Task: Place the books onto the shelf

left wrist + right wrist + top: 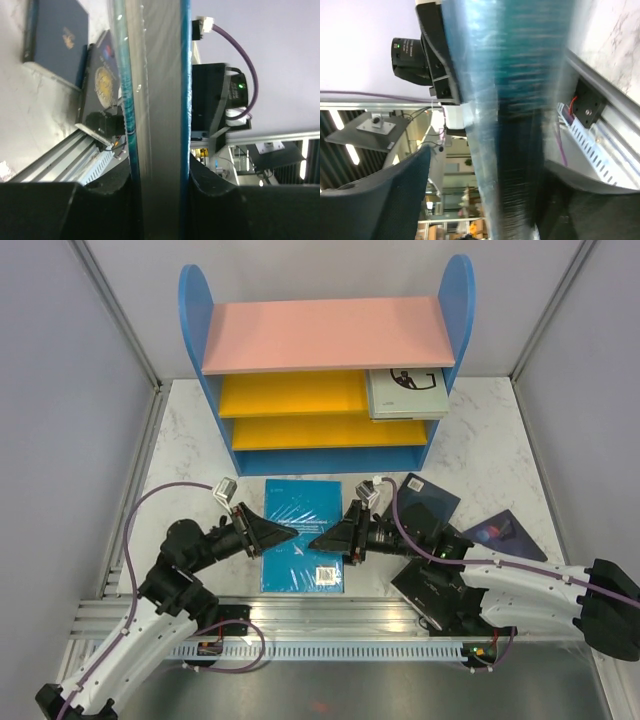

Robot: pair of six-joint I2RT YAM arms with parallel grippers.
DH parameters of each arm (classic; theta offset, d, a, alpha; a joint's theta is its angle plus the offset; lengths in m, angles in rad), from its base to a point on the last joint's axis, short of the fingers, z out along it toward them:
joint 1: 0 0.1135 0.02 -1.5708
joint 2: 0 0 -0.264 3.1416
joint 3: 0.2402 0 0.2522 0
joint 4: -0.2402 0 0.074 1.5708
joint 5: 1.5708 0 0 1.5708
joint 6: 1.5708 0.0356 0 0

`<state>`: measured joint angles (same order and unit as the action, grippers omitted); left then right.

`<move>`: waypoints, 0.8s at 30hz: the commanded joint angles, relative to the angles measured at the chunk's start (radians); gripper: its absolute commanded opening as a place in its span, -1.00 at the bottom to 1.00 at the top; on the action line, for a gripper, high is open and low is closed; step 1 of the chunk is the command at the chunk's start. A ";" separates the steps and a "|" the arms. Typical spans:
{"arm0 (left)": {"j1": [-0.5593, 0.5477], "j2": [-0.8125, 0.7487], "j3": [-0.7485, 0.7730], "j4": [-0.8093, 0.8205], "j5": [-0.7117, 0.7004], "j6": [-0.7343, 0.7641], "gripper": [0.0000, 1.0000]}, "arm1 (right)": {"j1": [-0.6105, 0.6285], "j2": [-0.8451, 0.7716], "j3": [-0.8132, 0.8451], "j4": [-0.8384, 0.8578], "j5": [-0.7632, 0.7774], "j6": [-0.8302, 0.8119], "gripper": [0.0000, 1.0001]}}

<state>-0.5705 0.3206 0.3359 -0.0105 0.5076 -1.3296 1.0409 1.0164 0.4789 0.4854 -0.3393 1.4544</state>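
Note:
A teal book (300,530) lies level between my two grippers in front of the shelf (330,335). My left gripper (285,533) is shut on its left edge. Seen from the left wrist, the teal book (157,100) runs edge-on between both fingers of the left gripper (160,200), which press on its covers. My right gripper (320,537) straddles the right edge. In the right wrist view the teal book (515,100) sits inside the right gripper (487,200), which is open, with a gap at one finger (385,200). A grey-white book (405,392) lies on the shelf's yellow board.
A navy book (430,502) and another dark book (505,533) lie on the table to the right. A black book (425,585) lies under the right arm. The left wrist view shows a navy book (55,37) and a black-and-gold book (102,82).

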 commanded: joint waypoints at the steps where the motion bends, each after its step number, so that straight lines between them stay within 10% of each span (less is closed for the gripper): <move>1: -0.006 0.006 0.127 -0.100 -0.075 0.082 -0.95 | -0.007 -0.018 0.059 0.045 0.016 0.020 0.64; 6: -0.006 0.060 0.268 -0.213 -0.191 0.125 -0.95 | -0.007 -0.056 0.011 0.031 0.017 0.043 0.89; 24: -0.006 0.109 0.322 -0.224 -0.343 0.116 -0.95 | 0.053 -0.095 0.007 0.038 0.166 0.061 0.82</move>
<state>-0.5781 0.4564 0.6289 -0.3733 0.1818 -1.2037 1.0893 0.9249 0.4236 0.4751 -0.2398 1.5139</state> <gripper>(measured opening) 0.347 0.915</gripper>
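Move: The blue book is already in the left hand's grip, its middle roughly 4 cm left of the right hand and 1 cm ahead. The stack topped by the grey book on the shelf lies about 24 cm ahead of the left hand, 24 cm right and 8 cm higher. Below on the table, from the right hand, the navy book is some 14 cm ahead and 22 cm right, the black book 2 cm back and 22 cm right, both about 12 cm down. The blue book, still pinched at its left side, is carried forward towards the shelf and somewhat left, about 5 cm in all, by the left hand, which dips slightly, then rises a little and turns some 20 degrees, mostly counter-clockwise. The right fingers, already parting, spread wide and give up their hold while that hand eases about 1 cm right and back. ##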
